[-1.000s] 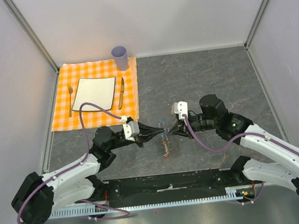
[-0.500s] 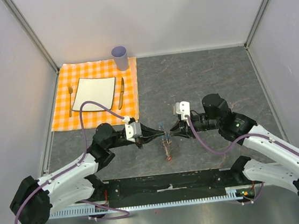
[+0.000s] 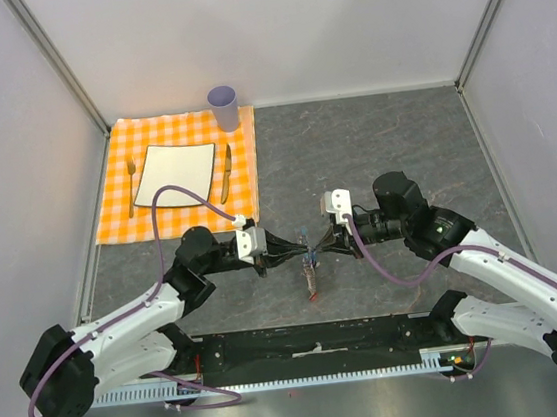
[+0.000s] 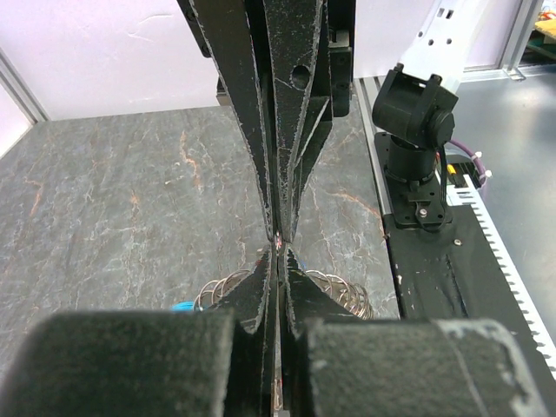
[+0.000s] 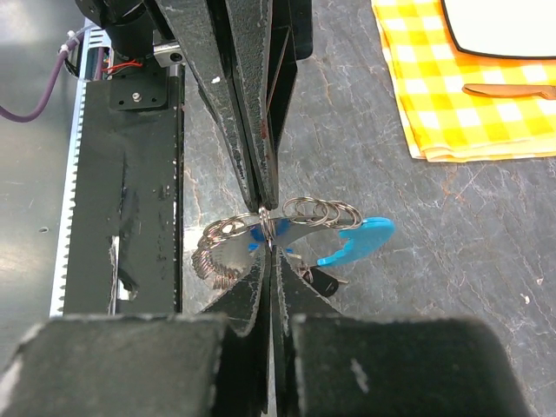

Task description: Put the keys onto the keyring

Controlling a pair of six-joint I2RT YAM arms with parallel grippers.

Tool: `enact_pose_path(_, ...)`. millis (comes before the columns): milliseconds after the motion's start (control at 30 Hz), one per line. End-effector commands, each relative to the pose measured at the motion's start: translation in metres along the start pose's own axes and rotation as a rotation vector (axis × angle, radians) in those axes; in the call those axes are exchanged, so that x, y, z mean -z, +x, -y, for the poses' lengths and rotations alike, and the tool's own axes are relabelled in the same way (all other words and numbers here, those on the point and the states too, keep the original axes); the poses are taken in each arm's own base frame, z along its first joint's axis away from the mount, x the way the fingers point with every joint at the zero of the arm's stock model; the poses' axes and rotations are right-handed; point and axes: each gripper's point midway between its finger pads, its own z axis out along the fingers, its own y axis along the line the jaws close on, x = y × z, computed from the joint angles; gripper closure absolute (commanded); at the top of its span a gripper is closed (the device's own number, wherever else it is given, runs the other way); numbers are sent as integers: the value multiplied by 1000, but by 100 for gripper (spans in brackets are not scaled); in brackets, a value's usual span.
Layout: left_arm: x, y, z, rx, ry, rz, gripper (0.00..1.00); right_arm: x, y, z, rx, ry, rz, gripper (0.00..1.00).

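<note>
My left gripper (image 3: pixel 300 250) and right gripper (image 3: pixel 316 247) meet tip to tip above the table, both shut. The keyring, a silver chain of rings (image 5: pixel 323 211) with a cyan clasp (image 5: pixel 360 239), hangs between them. In the right wrist view the left gripper's fingertips (image 5: pixel 261 187) pinch one ring of the chain. My right gripper (image 5: pixel 270 249) is shut just below it on a thin metal piece, apparently a key. Blue tags (image 5: pixel 256 231) show behind the chain. In the left wrist view my left gripper (image 4: pixel 278 249) hides most of the chain (image 4: pixel 343 291). A reddish tag (image 3: pixel 312 277) dangles below.
An orange checked cloth (image 3: pixel 117 202) lies at the back left with a white plate (image 3: pixel 174 173), a fork (image 3: pixel 131 185), a knife (image 3: pixel 225 172) and a lilac cup (image 3: pixel 224 106). The black base rail (image 3: pixel 314 343) runs along the near edge.
My left gripper has held its place. Both stay shut at the chain, and the dangling bundle has barely moved.
</note>
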Motion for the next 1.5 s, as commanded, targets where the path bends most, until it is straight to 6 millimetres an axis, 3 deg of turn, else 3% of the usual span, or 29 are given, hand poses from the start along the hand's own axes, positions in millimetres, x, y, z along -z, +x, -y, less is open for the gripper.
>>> enact_pose_path(0, -2, -41, -7, -123, -13, 115, 98, 2, -14, 1, 30, -8, 31, 100)
enact_pose_path(233, 4, -56, -4, -130, -37, 223, 98, -2, -1, -1, -4, -11, 13, 100)
enact_pose_path(567, 6, -66, 1, -97, -33, 340, 98, -10, -2, -4, -35, -24, 93, 100)
enact_pose_path(767, 4, -62, 1, -70, -25, 331, 98, -9, -7, 2, -23, 12, 126, 100)
enact_pose_path(967, 5, -38, -5, -38, -67, 208, 98, 3, -17, 9, 3, 79, 112, 100)
enact_pose_path(1033, 7, -23, -9, -2, -101, 129, 89, 6, -20, 13, 24, 98, 92, 100)
enact_pose_path(1100, 11, -28, -15, -15, -146, 111, 83, 9, -19, 14, 31, 112, 77, 100)
enact_pose_path(1133, 13, -13, -15, 1, -152, 44, 81, 11, -21, 14, 36, 118, 78, 100)
enact_pose_path(1300, 17, -13, -21, 5, -183, -20, 68, 10, -20, 14, 33, 108, 54, 100)
enact_pose_path(1467, 9, -6, -23, 44, -154, -73, 64, 9, -21, 15, 33, 98, 42, 100)
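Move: The keyring's upper loop is pinched between both hands' fingertips, about 1 cm right of the left hand point and 1 cm left of the right one. From the left hand, the light-blue strap hangs some 4 cm ahead, 1 cm right and 3 cm down. The black tag is about 3 cm ahead, 1 cm right and 6 cm down, and the red tag roughly 3 cm back, level sideways and 8 cm down. Left tilts about 10 degrees, opens off the keyring, easing 1.5 cm left and 1 cm forward; right keeps its pinch. ##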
